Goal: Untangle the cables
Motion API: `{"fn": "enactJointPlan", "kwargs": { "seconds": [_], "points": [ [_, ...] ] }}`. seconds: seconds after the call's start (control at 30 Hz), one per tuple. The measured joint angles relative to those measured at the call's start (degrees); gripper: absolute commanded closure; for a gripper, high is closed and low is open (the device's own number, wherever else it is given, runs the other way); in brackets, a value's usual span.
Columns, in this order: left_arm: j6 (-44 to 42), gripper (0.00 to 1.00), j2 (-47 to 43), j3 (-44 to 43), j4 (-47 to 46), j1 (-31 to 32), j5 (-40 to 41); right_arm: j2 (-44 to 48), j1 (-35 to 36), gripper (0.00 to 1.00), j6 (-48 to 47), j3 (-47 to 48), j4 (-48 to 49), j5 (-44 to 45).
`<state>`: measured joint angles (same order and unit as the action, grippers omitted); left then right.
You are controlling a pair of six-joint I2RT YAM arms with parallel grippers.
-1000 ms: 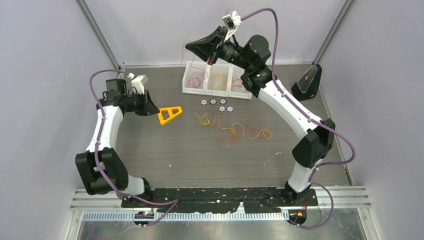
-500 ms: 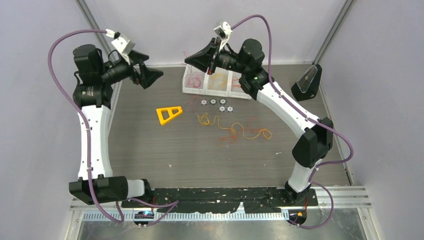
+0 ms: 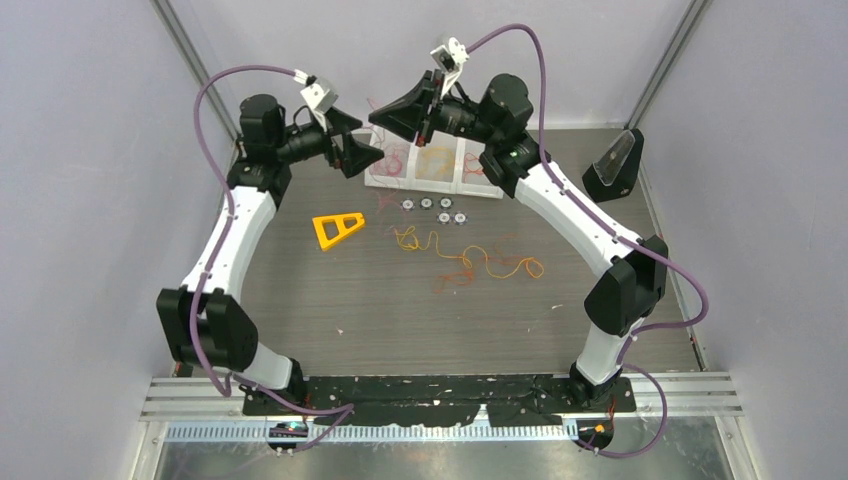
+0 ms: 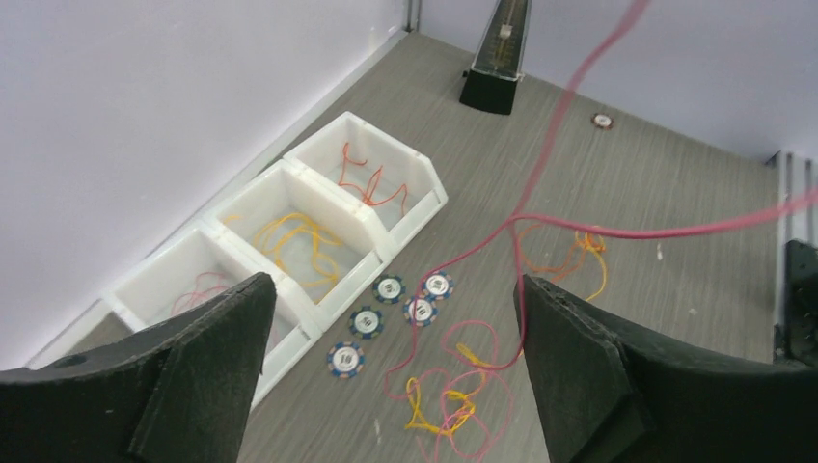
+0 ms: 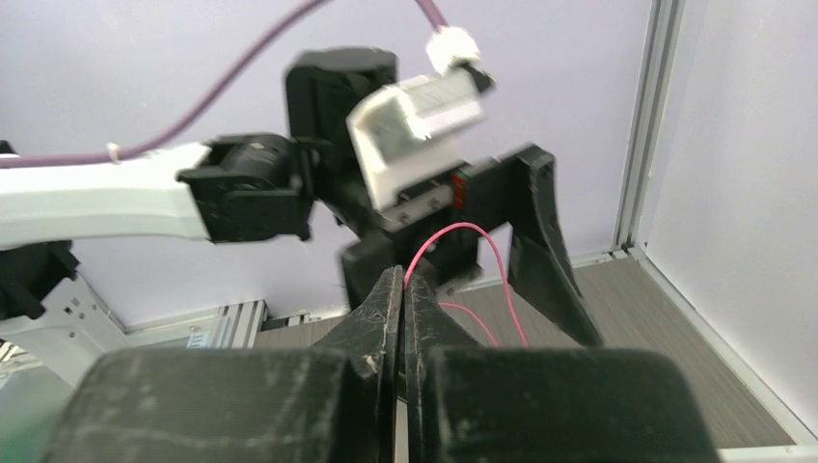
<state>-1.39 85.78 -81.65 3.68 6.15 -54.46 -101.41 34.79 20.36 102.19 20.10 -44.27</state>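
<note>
My right gripper (image 3: pixel 375 113) is raised above the back of the table and shut on a thin red cable (image 5: pixel 482 241), pinched at the jaw tips (image 5: pixel 406 275). The red cable (image 4: pixel 540 174) runs taut down to a loose tangle of red and yellow cables (image 4: pixel 453 395) on the table. An orange and yellow cable (image 3: pixel 490 262) lies at mid-table. My left gripper (image 3: pixel 368 142) is open and empty, held high just left of the right gripper, and the taut red cable passes close by its right finger (image 4: pixel 588 367).
A white three-part bin (image 3: pixel 432 182) at the back holds red, yellow and pink cable pieces. Several poker chips (image 3: pixel 433 208) lie in front of it. A yellow triangular frame (image 3: pixel 338 228) lies to the left. A black wedge (image 3: pixel 615 165) stands at the back right.
My left arm has lifted off the yellow frame, swung up at far left and then moved right, close to the right gripper. The right gripper has hardly moved and still holds the red cable.
</note>
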Motion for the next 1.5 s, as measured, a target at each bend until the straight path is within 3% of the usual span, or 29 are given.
{"fn": "enactJointPlan", "kwargs": {
  "seconds": [0.2, 0.4, 0.43, 0.7, 0.9, 1.0, 1.17, 1.23, 1.33, 1.4, 1.5],
  "points": [
    [5.1, 0.44, 3.4, 0.2, -6.7, 1.4, -0.8, 0.0, -0.1, 0.95, 1.2, 3.1, 0.3, 0.0],
    [9.2, 0.96, 4.6, 0.3, -12.2, 1.4, -3.0, 0.0, -0.9, 0.95, 2.8, 4.6, 1.0, 0.0],
    [10.0, 1.0, 5.1, 0.3, -13.1, 1.4, -3.3, 0.0, -1.2, 0.95, 3.1, 4.7, 1.1, 0.0],
    [17.1, 1.0, 5.9, 0.2, -18.0, 0.1, -3.8, 0.3, -7.6, 0.95, 4.0, 3.5, 0.5, 0.0],
    [28.5, 1.0, 5.9, -3.3, -24.2, -2.9, -2.7, 3.1, -14.5, 0.95, -1.1, -8.2, -5.1, 0.3],
    [34.6, 1.0, 6.9, -7.4, -27.5, -1.2, -2.7, 2.1, -12.6, 0.95, -2.2, -13.3, -7.1, 0.1],
    [41.9, 1.0, 11.7, -12.8, -29.2, 0.7, -2.3, -1.6, -6.1, 0.95, -2.9, -12.0, -5.4, 0.2],
    [43.1, 1.0, 13.8, -14.3, -29.0, 0.6, -1.7, -3.4, -4.3, 0.82, -3.3, -10.0, -5.0, 0.3],
    [41.1, 1.0, 15.6, -15.5, -27.6, 0.6, 1.5, -5.5, -3.3, 0.47, -3.9, -7.6, -6.1, 0.1],
    [37.0, 1.0, 15.9, -16.3, -25.2, 0.6, 4.6, -6.1, -3.8, 0.3, -4.9, -7.6, -9.2, 0.0],
    [29.4, 1.0, 16.8, -18.8, -21.9, 0.6, 8.8, -6.3, -5.8, 0.17, -7.0, -8.7, -14.4, 0.2]
  ]
}}
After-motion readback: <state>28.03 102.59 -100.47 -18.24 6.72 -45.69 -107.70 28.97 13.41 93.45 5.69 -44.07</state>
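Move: A strand of the pink cable, already hanging from the shut right fingers, passes between the open left fingers, about 1 cm ahead and 2 cm to the right of the left hand point and level with it. That strand is some 6 cm ahead, 1 cm right and 9 cm below the right fingers. From the left hand, the bin's pink compartment lies about 18 cm ahead and the chips 11 cm ahead and 11 cm right, both some 33 cm below. The pink cable changes hands: the left fingers ease a couple of centimetres onto the strand, shut on it, then carry it up about 8 cm and forward, fingertips tipping up some 20 degrees. The right hand, still pinching, rises slightly, swings forward-right and down, comes back left, then opens and lets go, ending about 16 cm lower. ##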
